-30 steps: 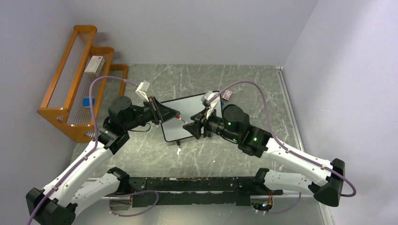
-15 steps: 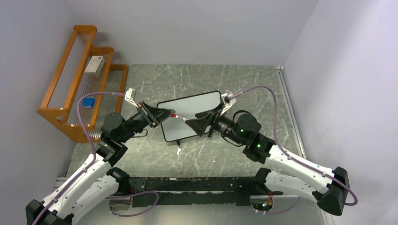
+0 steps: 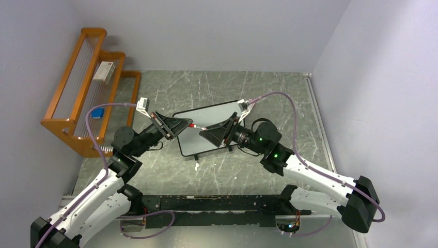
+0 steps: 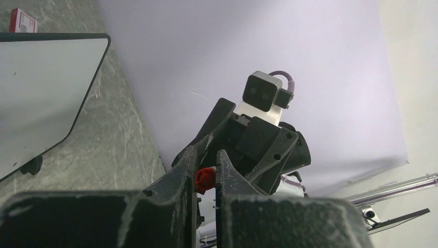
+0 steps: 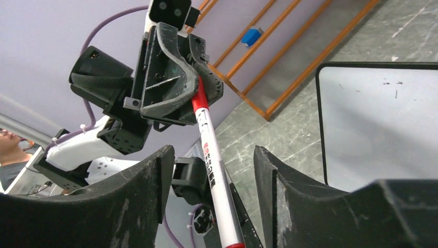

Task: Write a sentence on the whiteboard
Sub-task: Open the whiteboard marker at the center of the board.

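The whiteboard (image 3: 219, 112) lies on the table behind both grippers, and it also shows in the wrist views (image 4: 41, 88) (image 5: 382, 124) with a few small dark marks. A white marker (image 5: 219, 186) with a red cap (image 4: 205, 180) hangs level in the air over the board. My left gripper (image 3: 189, 125) is shut on the red cap end. My right gripper (image 5: 212, 151) faces it and stands open around the marker's white barrel (image 3: 199, 127). There are gaps on both sides, and its pads do not touch the barrel.
An orange wooden rack (image 3: 82, 88) stands at the table's left edge, holding a small box (image 3: 104, 71) and a blue item (image 3: 96, 112). A small red and white box (image 4: 23, 19) lies beyond the whiteboard. A white scrap (image 3: 197, 166) lies on the table.
Both arms have risen slightly. The right gripper has turned, and its jaws stand around the marker that the left gripper holds.
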Tool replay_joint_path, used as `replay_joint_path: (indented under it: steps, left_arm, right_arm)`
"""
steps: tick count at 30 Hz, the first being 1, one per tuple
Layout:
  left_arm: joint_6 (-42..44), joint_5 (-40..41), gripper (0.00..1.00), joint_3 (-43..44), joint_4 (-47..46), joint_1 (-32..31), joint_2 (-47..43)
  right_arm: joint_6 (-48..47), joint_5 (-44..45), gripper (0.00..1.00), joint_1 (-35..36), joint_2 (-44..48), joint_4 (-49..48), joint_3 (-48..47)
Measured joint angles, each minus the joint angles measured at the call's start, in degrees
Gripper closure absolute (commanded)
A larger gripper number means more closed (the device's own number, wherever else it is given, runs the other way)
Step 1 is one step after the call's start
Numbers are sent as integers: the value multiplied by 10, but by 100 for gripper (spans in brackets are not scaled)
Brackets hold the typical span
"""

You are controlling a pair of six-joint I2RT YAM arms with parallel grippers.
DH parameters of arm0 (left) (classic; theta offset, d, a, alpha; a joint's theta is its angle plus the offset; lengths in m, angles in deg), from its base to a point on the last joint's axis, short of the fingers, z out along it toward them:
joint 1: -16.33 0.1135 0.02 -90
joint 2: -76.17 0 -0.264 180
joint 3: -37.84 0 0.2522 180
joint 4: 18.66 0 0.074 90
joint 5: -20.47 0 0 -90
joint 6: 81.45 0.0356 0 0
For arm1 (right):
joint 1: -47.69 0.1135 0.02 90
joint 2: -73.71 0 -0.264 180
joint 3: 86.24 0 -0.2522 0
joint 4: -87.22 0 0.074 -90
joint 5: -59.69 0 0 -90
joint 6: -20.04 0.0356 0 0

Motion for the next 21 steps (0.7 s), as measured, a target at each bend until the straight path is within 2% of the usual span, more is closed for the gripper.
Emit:
replay_joint_path:
  steps: [17,21]
  left_arm:
    - [-15,0,95,-6,-15,0,4]
    - [-19,0,95,-6,-17,0,4]
  right_arm:
    - [24,-72,63,-19,-16,-34,-1]
    - [24,-75,65,-19,-17,-35,-1]
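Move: The marker's middle lies roughly 3 cm to the right hand's left and 1 cm ahead, at its height, with the body already between its open fingers. Its red cap, still pinched by the left hand, is some 7 cm left and 2 cm ahead. The whiteboard is about 17 cm ahead, level sideways and some 24 cm below. From the left hand the marker's middle is about 5 cm right and 1 cm back. Closing steadily around the marker's body, the right hand's fingers narrow from nearly two thirds open to about one third, while the hand eases back about 1 cm, rises about as much and sinks partly again, turning some 5 degrees counter-clockwise. The left hand stays in place and keeps its pinch on the red cap. ##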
